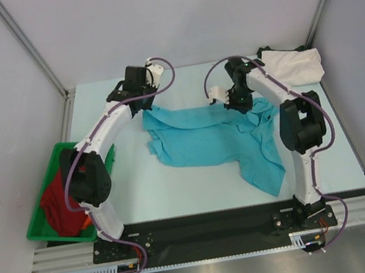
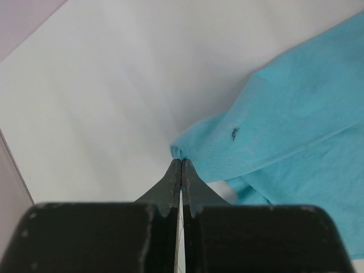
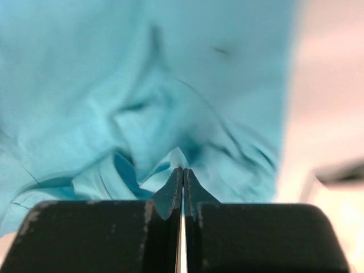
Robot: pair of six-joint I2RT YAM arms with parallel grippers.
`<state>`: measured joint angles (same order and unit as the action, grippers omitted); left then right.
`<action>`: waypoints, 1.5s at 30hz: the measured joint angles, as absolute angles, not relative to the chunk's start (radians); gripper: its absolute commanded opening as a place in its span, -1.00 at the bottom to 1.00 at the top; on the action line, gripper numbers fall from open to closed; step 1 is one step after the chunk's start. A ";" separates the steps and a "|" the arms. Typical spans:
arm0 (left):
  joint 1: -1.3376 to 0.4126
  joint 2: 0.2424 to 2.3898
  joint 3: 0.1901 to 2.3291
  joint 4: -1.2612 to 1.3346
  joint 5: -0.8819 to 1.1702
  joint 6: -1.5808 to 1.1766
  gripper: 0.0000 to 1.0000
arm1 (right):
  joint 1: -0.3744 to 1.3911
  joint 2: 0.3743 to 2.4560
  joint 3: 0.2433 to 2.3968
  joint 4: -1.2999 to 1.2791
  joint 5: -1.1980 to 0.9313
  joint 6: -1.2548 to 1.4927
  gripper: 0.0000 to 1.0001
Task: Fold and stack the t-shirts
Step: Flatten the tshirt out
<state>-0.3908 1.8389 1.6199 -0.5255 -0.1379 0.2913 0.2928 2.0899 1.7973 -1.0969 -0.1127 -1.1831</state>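
Note:
A turquoise t-shirt (image 1: 203, 136) lies rumpled in the middle of the table. My left gripper (image 1: 142, 105) is at its far left corner and is shut on the cloth's edge, which shows at the closed tips (image 2: 181, 161). A small dark mark (image 2: 234, 133) sits on the shirt just beyond them. At the shirt's far right part, my right gripper (image 1: 239, 106) is shut on a raised fold of turquoise cloth (image 3: 182, 169). A cream-white t-shirt (image 1: 295, 65) lies folded at the back right corner. Dark red (image 1: 58, 198) and orange (image 1: 85, 225) t-shirts lie in the green bin.
The green plastic bin (image 1: 39, 223) stands at the table's left edge beside the left arm's base. Grey walls close in the table at the back and on both sides. Bare tabletop (image 1: 142, 185) shows in front of the turquoise shirt.

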 measured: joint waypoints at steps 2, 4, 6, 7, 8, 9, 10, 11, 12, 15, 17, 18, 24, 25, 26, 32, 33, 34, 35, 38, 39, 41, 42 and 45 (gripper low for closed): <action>-0.391 1.815 1.620 -0.532 -0.127 0.296 -0.99 | 0.279 2.033 1.811 -1.063 -0.115 -1.142 -1.00; -0.392 1.783 1.620 -0.535 -0.121 0.297 -0.99 | 0.263 1.970 1.815 -1.023 -0.113 -1.093 -1.00; -0.392 1.740 1.620 -0.540 -0.113 0.297 -0.99 | 0.248 1.910 1.819 -0.989 -0.109 -1.048 -1.00; -0.393 1.713 1.620 -0.541 -0.107 0.298 -0.99 | 0.237 1.879 1.820 -0.971 -0.105 -1.018 -1.00; -0.393 1.683 1.619 -0.542 -0.102 0.299 -0.99 | 0.227 1.850 1.820 -0.950 -0.101 -0.989 -1.00; -0.393 1.654 1.619 -0.543 -0.101 0.299 -0.99 | 0.219 1.828 1.821 -0.934 -0.098 -0.966 -1.00; -0.394 1.620 1.619 -0.543 -0.099 0.301 -0.99 | 0.207 1.800 1.821 -0.914 -0.093 -0.933 -1.00; -0.394 1.568 1.619 -0.546 -0.100 0.308 -0.99 | 0.197 1.779 1.821 -0.899 -0.090 -0.908 -1.00; -0.395 1.555 1.619 -0.546 -0.100 0.309 -0.99 | 0.185 1.755 1.821 -0.882 -0.088 -0.883 -1.00; -0.395 1.475 1.629 -0.559 -0.103 0.337 -0.99 | 0.149 1.681 1.821 -0.840 -0.085 -0.811 -1.00; -0.395 1.443 1.652 -0.570 -0.106 0.360 -0.99 | 0.124 1.631 1.821 -0.810 -0.084 -0.773 -1.00; -0.395 1.431 1.666 -0.572 -0.110 0.376 -0.99 | 0.107 1.607 1.822 -0.794 -0.084 -0.752 -1.00; -0.405 1.387 1.720 -0.588 -0.130 0.459 -0.99 | 0.030 1.463 1.824 -0.663 -0.091 -0.634 -1.00; -0.408 1.376 1.724 -0.593 -0.131 0.475 -0.99 | 0.025 1.436 1.826 -0.648 -0.091 -0.617 -1.00; -0.413 1.362 1.724 -0.596 -0.132 0.487 -0.99 | 0.025 1.406 1.826 -0.637 -0.093 -0.600 -1.00; -0.437 1.240 1.736 -0.651 -0.139 0.558 -0.99 | 0.030 1.220 1.850 -0.628 -0.098 -0.511 -1.00; -0.437 1.218 1.740 -0.659 -0.138 0.563 -0.99 | 0.030 1.188 1.866 -0.631 -0.097 -0.497 -1.00; -0.437 1.190 1.746 -0.670 -0.136 0.572 -0.99 | 0.030 1.148 1.891 -0.634 -0.096 -0.477 -1.00; -0.436 1.161 1.754 -0.681 -0.131 0.579 -0.99 | 0.030 1.133 1.902 -0.634 -0.095 -0.469 -1.00; -0.421 1.084 1.781 -0.714 -0.094 0.585 -0.99 | 0.030 1.045 1.956 -0.644 -0.095 -0.434 -1.00; -0.408 1.056 1.792 -0.723 -0.072 0.584 -1.00 | 0.030 1.018 1.973 -0.653 -0.096 -0.422 -1.00; -0.376 1.009 1.808 -0.740 -0.028 0.576 -0.99 | 0.030 0.977 2.022 -0.682 -0.100 -0.408 -1.00; -0.364 0.993 1.813 -0.747 -0.010 0.574 -0.99 | 0.030 0.961 2.056 -0.693 -0.102 -0.400 -1.00; -0.332 0.942 1.850 -0.771 0.057 0.558 -0.99 | 0.030 0.943 2.157 -0.707 -0.103 -0.393 -1.00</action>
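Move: Each hand already pinches an edge of the blue t-shirt, whose spread body lies on the table: its middle is about 15 cm to the left hand's right, 11 cm nearer the base and 15 cm below. From the right hand that middle is roughly 9 cm left, 8 cm back and 5 cm down. The folded white cloth lies some 16 cm right of the right hand and 14 cm ahead; the green bin stands about 27 cm left of the left hand and 21 cm back. Up fast and apart, both arms raise the pinched t-shirt off the table, fingers staying shut. The right climbs nearly 60 cm, first drifting right, then pulling well back, its downward fingers swinging up past level; the left rises nearly 40 cm, drawing back hardest late and edging left, fingertips tilting up some 50 degrees. ##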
